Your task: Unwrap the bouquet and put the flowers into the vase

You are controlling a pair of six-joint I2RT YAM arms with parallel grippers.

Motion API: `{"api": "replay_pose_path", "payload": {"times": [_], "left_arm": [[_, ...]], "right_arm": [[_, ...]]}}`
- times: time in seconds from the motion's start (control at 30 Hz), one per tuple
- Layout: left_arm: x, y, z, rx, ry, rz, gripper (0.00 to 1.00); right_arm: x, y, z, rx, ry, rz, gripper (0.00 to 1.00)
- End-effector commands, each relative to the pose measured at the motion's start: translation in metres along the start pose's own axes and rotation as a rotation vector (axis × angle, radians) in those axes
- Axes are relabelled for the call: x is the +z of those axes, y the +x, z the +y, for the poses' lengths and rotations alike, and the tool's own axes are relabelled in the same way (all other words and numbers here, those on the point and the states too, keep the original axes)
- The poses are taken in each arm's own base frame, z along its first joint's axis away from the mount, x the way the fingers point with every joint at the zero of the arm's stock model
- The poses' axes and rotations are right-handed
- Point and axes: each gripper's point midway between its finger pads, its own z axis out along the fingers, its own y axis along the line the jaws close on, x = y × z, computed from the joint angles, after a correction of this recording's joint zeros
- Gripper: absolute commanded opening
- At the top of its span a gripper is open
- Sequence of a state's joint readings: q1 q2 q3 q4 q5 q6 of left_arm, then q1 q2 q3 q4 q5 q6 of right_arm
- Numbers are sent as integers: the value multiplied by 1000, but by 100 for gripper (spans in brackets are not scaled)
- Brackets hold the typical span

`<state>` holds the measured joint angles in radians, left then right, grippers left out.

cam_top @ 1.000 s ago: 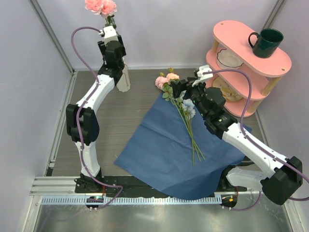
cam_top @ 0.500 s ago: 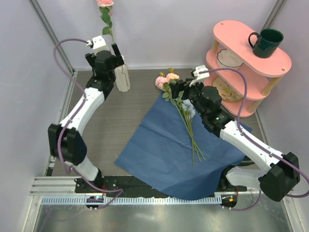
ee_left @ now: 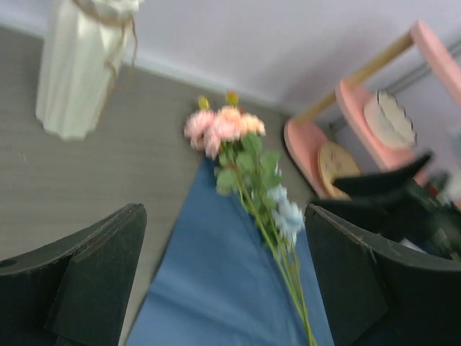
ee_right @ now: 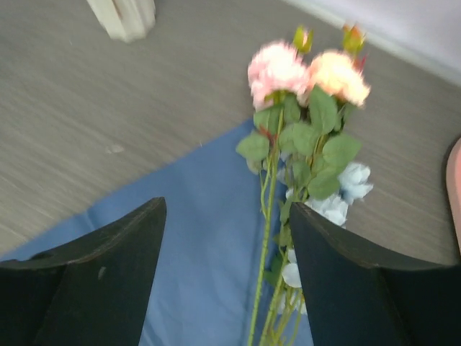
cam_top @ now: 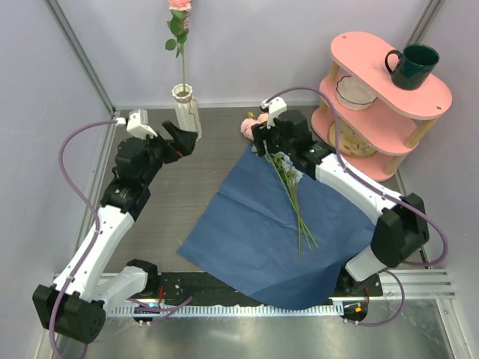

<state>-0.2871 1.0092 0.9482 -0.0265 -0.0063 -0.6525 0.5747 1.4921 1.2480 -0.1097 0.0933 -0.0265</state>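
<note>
The cream ribbed vase (cam_top: 185, 112) stands at the back with one pink rose (cam_top: 179, 19) upright in it. The blue wrap (cam_top: 269, 232) lies spread flat on the table. The other flowers (cam_top: 290, 187) lie across it, with the pink and peach blooms (cam_top: 253, 126) at the far end. My left gripper (cam_top: 185, 139) is open and empty, just in front of the vase (ee_left: 75, 65). My right gripper (cam_top: 263, 146) hovers open over the flowers (ee_right: 302, 79). The green stems (ee_right: 265, 245) run between its fingers (ee_right: 346, 281), unclamped.
A pink three-tier shelf (cam_top: 430, 101) at the back right carries a dark green mug (cam_top: 412, 66) and a white bowl (cam_top: 354, 88). Pale walls with metal rails close in the left side and the back. The arm bases sit at the near edge.
My left gripper has opened, let go of the pink rose in the vase, and drawn back toward the near edge. My right arm has moved left over the blooms.
</note>
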Motion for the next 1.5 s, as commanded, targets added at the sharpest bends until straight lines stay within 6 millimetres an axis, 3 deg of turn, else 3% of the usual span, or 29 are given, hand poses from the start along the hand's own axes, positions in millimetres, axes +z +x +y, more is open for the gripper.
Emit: {"api": "replay_pose_path", "payload": {"times": [0.0,0.03,0.1,0.13,0.4,0.53,0.93,1.23,1.3,1.33,1.4,1.47], "left_arm": [[-43,34,-9,-31,64,168,95],[-49,36,-8,-31,63,173,95],[-62,41,-10,-52,82,184,95],[-66,42,-11,-60,91,190,95],[-87,52,-9,-67,96,219,95],[-86,58,-4,-81,86,219,95],[-72,66,-10,-120,120,248,94],[-71,68,-8,-119,121,252,94],[-71,69,-7,-115,117,254,94],[-71,69,-8,-114,119,254,94],[-71,70,-7,-111,117,258,94],[-71,70,-6,-110,115,258,94]], "right_arm": [[8,47,-6,-70,-48,280,70],[13,73,-10,-66,-39,381,68],[22,81,-22,-60,12,428,63],[28,98,-28,-52,31,484,63],[44,128,-50,-38,92,569,50],[48,148,-48,-53,68,627,47],[61,171,-35,-50,-17,685,37],[65,174,-19,-36,-105,699,20],[64,164,-19,-35,-108,668,13],[63,159,-19,-36,-109,651,1],[59,131,-21,-29,-90,556,1],[50,117,-24,-28,-68,501,1]]}}
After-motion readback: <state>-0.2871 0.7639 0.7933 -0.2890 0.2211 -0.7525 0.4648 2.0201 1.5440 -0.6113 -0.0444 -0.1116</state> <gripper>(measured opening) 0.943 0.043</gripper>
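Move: The pink rose's stem, still lying on the blue wrapping, passes about 20 cm below the right gripper, level with it fore and aft and some 3 cm to its right. The pink rose's head is about 12 cm farther out and 5 cm left of the gripper; the peach rose's head is about 15 cm ahead and 2 cm left. The blue flowers lie level with the gripper, 8 cm to its right. From the left gripper that stem is about 6 cm ahead, 26 cm right and 28 cm below. Lower the right gripper about 20 cm, drifting slightly right, and tip the fingers down some 35 degrees towards the pink rose's stem. Close the fingers on the way down and pinch the stem between the tips, beside the blue flowers. Meanwhile draw the wide-open left gripper back about 9 cm from the vase and down 5 cm, then hold it there. ##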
